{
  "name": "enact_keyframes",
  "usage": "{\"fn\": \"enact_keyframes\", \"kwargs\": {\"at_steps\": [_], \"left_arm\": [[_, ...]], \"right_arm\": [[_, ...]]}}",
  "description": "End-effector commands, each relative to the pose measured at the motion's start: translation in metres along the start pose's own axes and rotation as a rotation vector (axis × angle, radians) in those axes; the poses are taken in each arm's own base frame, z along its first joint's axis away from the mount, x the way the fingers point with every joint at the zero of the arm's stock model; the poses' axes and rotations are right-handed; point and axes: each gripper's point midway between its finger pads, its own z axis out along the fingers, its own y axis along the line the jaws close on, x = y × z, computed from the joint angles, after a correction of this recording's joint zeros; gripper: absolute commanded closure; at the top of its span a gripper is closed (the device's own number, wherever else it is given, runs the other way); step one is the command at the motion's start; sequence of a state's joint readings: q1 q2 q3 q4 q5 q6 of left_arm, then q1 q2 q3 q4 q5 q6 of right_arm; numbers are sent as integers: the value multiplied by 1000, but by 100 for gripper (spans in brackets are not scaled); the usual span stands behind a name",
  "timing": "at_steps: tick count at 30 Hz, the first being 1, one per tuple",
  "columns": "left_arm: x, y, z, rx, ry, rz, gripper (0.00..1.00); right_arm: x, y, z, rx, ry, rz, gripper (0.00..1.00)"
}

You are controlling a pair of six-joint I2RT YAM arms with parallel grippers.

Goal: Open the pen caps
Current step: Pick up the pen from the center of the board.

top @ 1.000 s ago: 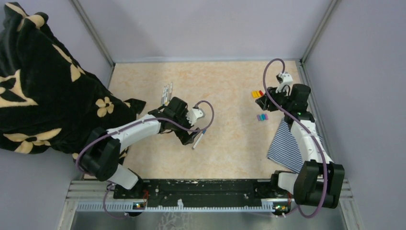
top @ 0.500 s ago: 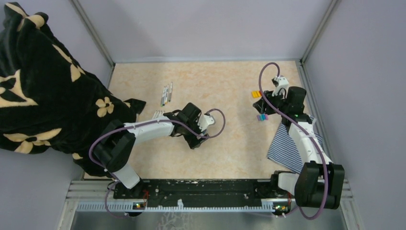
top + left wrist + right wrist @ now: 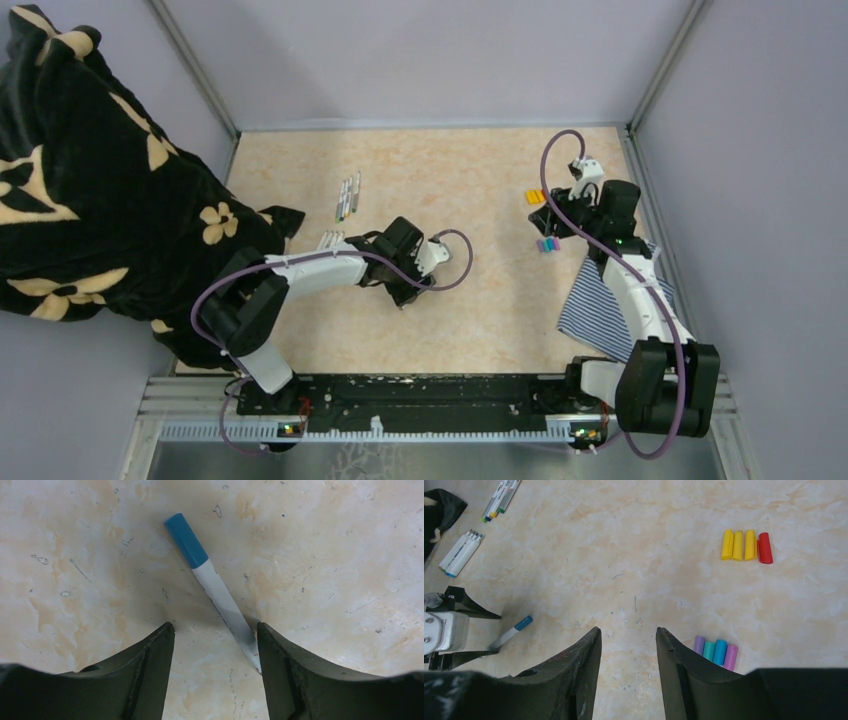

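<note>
A white pen with a blue cap lies flat on the table. My left gripper is low over it, open, with the barrel running between the fingers and close against the right one. The same pen shows at the lower left in the right wrist view. My right gripper hovers open and holds nothing. Loose pen caps lie in two rows: yellow and red ones, and purple, teal and blue ones beside its right finger. From above, the left gripper hides the pen.
Two bunches of other pens lie at the table's left. A black flowered blanket drapes over the left edge. A blue-and-white striped cloth lies under the right arm. The right gripper sits between the cap rows.
My left gripper has come down over the blue-capped pen and its jaws have narrowed around the barrel. The right arm pulled back slightly, then stayed still.
</note>
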State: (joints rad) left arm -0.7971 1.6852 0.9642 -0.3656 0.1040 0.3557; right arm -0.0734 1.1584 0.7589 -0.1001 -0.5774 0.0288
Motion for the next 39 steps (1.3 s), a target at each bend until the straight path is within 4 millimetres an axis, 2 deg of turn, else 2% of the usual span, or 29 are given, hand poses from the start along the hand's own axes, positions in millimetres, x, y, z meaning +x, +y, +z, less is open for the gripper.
{"fn": "enact_keyframes", "kwargs": {"at_steps": [1,5,13,19,23,29,39], "left_arm": [[9,-3,9,6,31,1,34],[12,-3,12,4,45,-1,41],[16,-4,15,6,60,-6,71],[13,-4,15,12,55,-9,100],[6,3,12,-21,28,-3,100],[-11,10,-5,-40,-39,25,100],[-79,17,-60,-39,-251,165,100]], "right_arm": [[-17,9,-5,-17,-64,-57,56],[-17,9,-4,-17,-65,-58,56],[-19,12,-4,-33,-70,-61,54],[-16,24,-2,-103,-51,-53,38],[-13,33,0,-162,-29,-31,31],[-9,47,6,-259,22,38,30],[-3,85,20,-432,107,109,30]]}}
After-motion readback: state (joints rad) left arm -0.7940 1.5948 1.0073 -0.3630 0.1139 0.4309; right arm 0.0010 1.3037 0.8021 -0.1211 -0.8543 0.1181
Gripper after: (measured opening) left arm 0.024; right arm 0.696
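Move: Almost under the left hand, only about 1 cm forward, 1 cm right and 1 cm down, lies the blue-capped pen, cap end forward-right. Of the uncapped pens, the near row is roughly 12 cm ahead and 17 cm left of this hand. From the right hand, the pen is some 25 cm left, 9 cm back and 16 cm lower; the purple and blue caps are about 1 cm ahead and 4 cm right, 16 cm below. Easing about 1 cm forward and slightly right at table height, the left hand shuts its fingers on the pen's white barrel, pauses, then lifts it some 4.5 cm, tilting slightly. The right hand, touching nothing, swings about 6 cm left and 2 cm back towards the pen, opening its half-open fingers wider while turning counter-clockwise and rolling its left side up. ##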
